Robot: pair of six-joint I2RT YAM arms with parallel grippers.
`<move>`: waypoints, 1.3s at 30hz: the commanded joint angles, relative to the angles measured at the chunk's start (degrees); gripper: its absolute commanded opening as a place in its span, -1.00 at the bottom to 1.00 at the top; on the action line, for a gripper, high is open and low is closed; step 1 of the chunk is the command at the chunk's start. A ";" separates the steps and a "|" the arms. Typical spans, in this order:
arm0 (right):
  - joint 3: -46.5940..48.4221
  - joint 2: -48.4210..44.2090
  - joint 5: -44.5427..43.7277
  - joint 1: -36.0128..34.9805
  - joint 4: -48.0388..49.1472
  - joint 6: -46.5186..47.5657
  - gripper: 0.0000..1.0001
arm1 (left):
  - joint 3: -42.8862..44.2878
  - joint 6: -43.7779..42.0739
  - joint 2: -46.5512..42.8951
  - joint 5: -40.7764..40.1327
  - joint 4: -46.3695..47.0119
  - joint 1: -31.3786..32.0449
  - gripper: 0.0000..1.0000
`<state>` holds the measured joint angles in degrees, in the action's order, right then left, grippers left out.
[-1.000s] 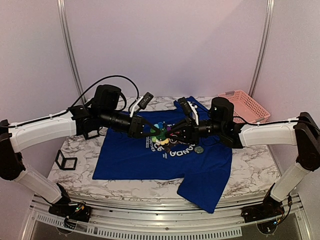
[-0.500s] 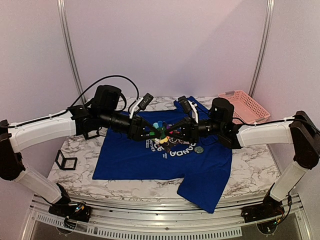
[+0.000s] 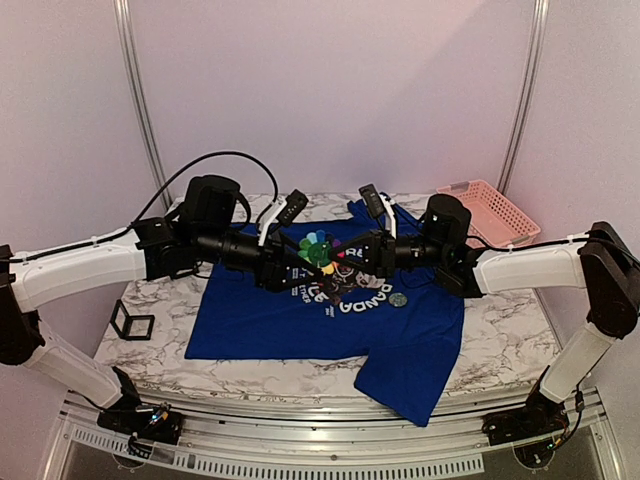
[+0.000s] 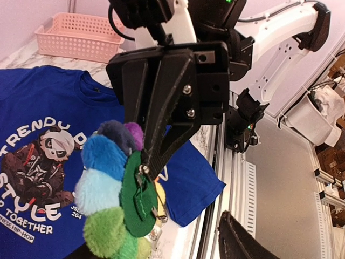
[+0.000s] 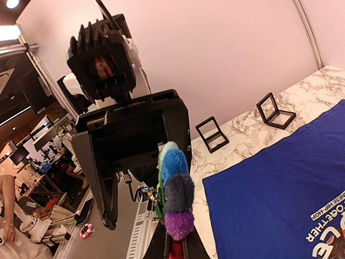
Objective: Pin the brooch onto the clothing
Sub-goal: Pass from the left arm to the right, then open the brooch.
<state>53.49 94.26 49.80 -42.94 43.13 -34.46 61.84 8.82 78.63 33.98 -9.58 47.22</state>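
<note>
The flower brooch (image 3: 315,248), with blue, green, purple and yellow fuzzy petals, hangs in the air above the chest print of the blue T-shirt (image 3: 250,320). My right gripper (image 3: 336,257) is shut on it. In the right wrist view the brooch (image 5: 175,178) stands edge-on between the right gripper's (image 5: 178,247) tips. In the left wrist view the right gripper (image 4: 144,170) pinches the metal pin on the brooch's (image 4: 105,199) green back. My left gripper (image 3: 298,262) faces it with jaws wide apart, and the brooch lies close by one finger. The shirt (image 4: 32,102) lies flat below.
A pink lattice basket (image 3: 490,212) stands at the back right. A round grey disc (image 3: 398,298) lies on the shirt right of the print. A black open-frame holder (image 3: 132,322) sits on the marble at the left, and two show in the right wrist view (image 5: 214,135).
Both grippers and the brooch have risen and shifted a little toward the back, with the brooch still between them. The shirt has not moved.
</note>
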 commanded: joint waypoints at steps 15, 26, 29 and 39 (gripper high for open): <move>-0.66 1.89 -1.69 0.25 2.92 -3.29 -1.00 | -1.82 5.71 0.30 -6.29 7.79 2.00 -0.28; -0.67 1.79 -1.92 0.32 2.79 -3.29 -1.00 | -0.96 5.49 0.51 -8.53 7.18 2.78 -0.34; -0.67 1.81 -1.90 0.24 2.74 -3.25 -1.00 | -0.68 5.50 0.48 -8.64 6.65 2.79 -0.51; -0.76 2.00 -1.46 0.31 2.68 -3.16 -1.00 | -0.44 6.57 0.61 -5.71 8.61 2.79 -0.46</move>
<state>53.47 94.96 48.86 -42.94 46.02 -37.19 60.16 15.38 78.76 25.80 -3.62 48.77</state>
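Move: The brooch, already in the right fingers by its purple-red edge, has its middle some 3 cm to the right of the left hand, about 2 cm ahead and 1 cm higher. On the shirt, about 24 cm below, the panda print lies roughly 16 cm ahead and 8 cm to the left hand's right, and the round patch about 11 cm ahead and 19 cm right. From the right hand, the brooch's middle is about 4 cm left and 1 cm ahead. With its fingers standing well open on either side of the brooch's free edge and the pin at its back, the left hand eases forward about 2 cm to bring that edge between them, turning some 10 degrees counter-clockwise and closing to less than half its starting gap, though not shut. The right hand keeps its closed grip on the purple-red edge and stays practically in place, holding the brooch up for the left fingers, whose contact with it can't be made out. ##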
